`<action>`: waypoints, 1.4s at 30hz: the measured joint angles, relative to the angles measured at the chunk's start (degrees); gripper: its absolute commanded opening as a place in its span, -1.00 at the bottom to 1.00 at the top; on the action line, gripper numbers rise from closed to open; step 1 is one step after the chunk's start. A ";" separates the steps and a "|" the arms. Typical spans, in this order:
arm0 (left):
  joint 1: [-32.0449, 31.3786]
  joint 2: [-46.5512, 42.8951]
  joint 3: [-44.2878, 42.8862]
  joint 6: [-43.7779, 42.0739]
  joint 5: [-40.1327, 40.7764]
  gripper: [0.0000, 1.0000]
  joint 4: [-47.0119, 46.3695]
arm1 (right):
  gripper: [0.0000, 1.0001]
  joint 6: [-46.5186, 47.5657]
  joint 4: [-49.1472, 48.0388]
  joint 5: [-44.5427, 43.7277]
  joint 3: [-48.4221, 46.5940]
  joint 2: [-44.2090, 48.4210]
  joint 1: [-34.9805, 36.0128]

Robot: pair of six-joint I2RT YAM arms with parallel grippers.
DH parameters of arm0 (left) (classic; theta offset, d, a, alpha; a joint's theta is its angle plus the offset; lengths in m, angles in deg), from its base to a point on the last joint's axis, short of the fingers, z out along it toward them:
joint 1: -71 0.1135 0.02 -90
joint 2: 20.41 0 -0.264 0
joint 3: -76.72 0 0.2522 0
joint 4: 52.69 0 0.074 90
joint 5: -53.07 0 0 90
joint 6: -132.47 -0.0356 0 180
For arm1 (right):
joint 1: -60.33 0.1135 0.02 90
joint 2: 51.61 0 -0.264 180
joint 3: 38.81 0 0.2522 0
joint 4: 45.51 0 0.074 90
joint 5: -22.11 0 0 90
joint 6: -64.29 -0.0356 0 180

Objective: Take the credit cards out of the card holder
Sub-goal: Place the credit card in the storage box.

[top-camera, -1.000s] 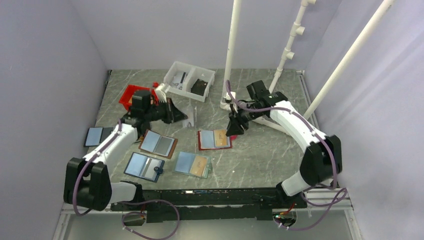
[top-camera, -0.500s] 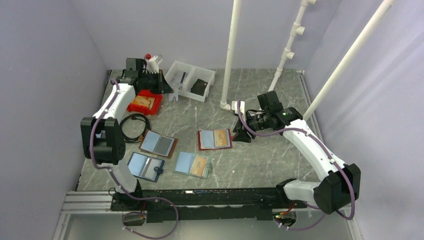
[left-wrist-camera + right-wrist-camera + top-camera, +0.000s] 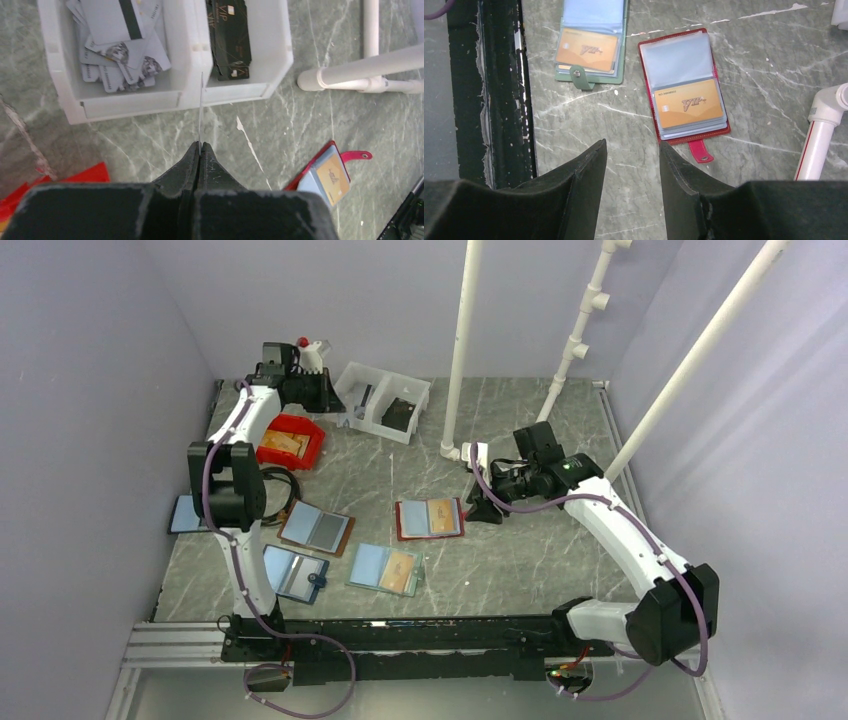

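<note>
The red card holder (image 3: 403, 521) lies open on the table's middle, with an orange credit card (image 3: 689, 103) in its near sleeve and a pale blue-grey sleeve above that. My right gripper (image 3: 632, 144) hangs open and empty just right of the holder (image 3: 694, 137), by its pink-red tab. At the back left, my left gripper (image 3: 200, 145) is shut on a thin credit card (image 3: 200, 110) seen edge-on, held over the front wall of the white bin (image 3: 192, 45). In the top view the left gripper (image 3: 335, 403) sits beside that bin (image 3: 350, 375).
The white bin holds grey cards (image 3: 120, 50) on the left and black cards (image 3: 230, 40) on the right. A red bin (image 3: 290, 443), a brown holder (image 3: 315, 528), a blue holder (image 3: 290, 573) and a teal holder (image 3: 385, 568) lie to the left. White pipes (image 3: 460, 350) stand behind.
My left arm has swung from above the open table to the back, next to the white bin. The right gripper has shifted a little right of the red holder and opened slightly.
</note>
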 measured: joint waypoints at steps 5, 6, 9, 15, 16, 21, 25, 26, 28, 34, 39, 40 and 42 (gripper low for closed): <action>0.72 3.48 -3.63 -0.15 0.11 -1.00 0.09 | -0.09 0.33 -0.02 -0.48 0.02 -0.96 0.00; 0.92 4.02 -4.42 -0.17 0.09 -1.00 0.09 | -0.08 0.37 -0.02 -0.68 0.02 -1.14 0.00; 1.27 5.66 -6.47 -0.20 0.07 -1.00 -0.28 | -0.08 0.46 -0.02 -0.94 0.02 -1.55 0.00; 1.53 10.03 -10.40 0.11 -0.15 -1.00 -1.60 | -0.09 0.63 -0.02 -0.94 0.02 -2.21 0.00; 1.53 10.75 -10.99 0.15 -0.15 -1.00 -1.79 | -0.09 0.66 -0.02 -0.92 0.02 -2.25 0.00; 1.53 14.34 -13.90 1.16 -0.31 -1.00 -3.04 | -0.08 0.76 -0.04 -0.98 0.09 -2.51 0.00; 1.53 16.94 -16.20 1.97 -0.61 -1.00 -4.35 | -0.09 0.79 -0.04 -1.16 0.22 -3.37 0.35; 1.53 17.53 -16.65 2.43 -0.72 -1.00 -4.76 | -0.09 0.79 -0.04 -1.29 0.28 -3.56 0.48; 1.53 18.27 -16.81 2.95 -0.85 -1.00 -5.55 | -0.08 0.79 -0.04 -1.40 0.28 -4.07 0.81; 1.53 19.23 -16.87 4.79 -0.87 -1.00 -7.87 | -0.09 0.81 -0.07 -1.90 0.28 -5.25 1.44; 1.53 19.43 -17.44 6.47 -1.81 -1.00 -11.04 | -0.08 0.83 -0.04 -2.36 0.28 -6.10 1.51; 1.53 19.65 -17.84 6.64 -2.08 -1.00 -11.26 | -0.08 0.85 -0.04 -2.38 0.28 -6.25 1.57; 1.53 20.74 -19.87 6.84 -2.84 -1.00 -11.41 | -0.08 0.87 -0.04 -2.45 0.28 -6.73 1.70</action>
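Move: Straight ahead of the left hand, which already holds a card on edge in its shut fingers, the storage box's left compartment with the pale cards lies roughly 13 cm out and 12 cm lower. The compartment with the black cards is some 10 cm right of that one and 5 cm nearer; the red bin lies level with the hand, about 15 cm to its left. From the right hand the left compartment is about 40 cm ahead and 29 cm left. Carrying the pinched card forward about 10 cm, the left hand passes in over the storage box's left compartment, sinking some 5 cm on the way and rising again by about 2 cm at the end; the fingers stay shut on the card. The right hand, half open and empty, lowers nearly 4 cm beside the red card holder. ##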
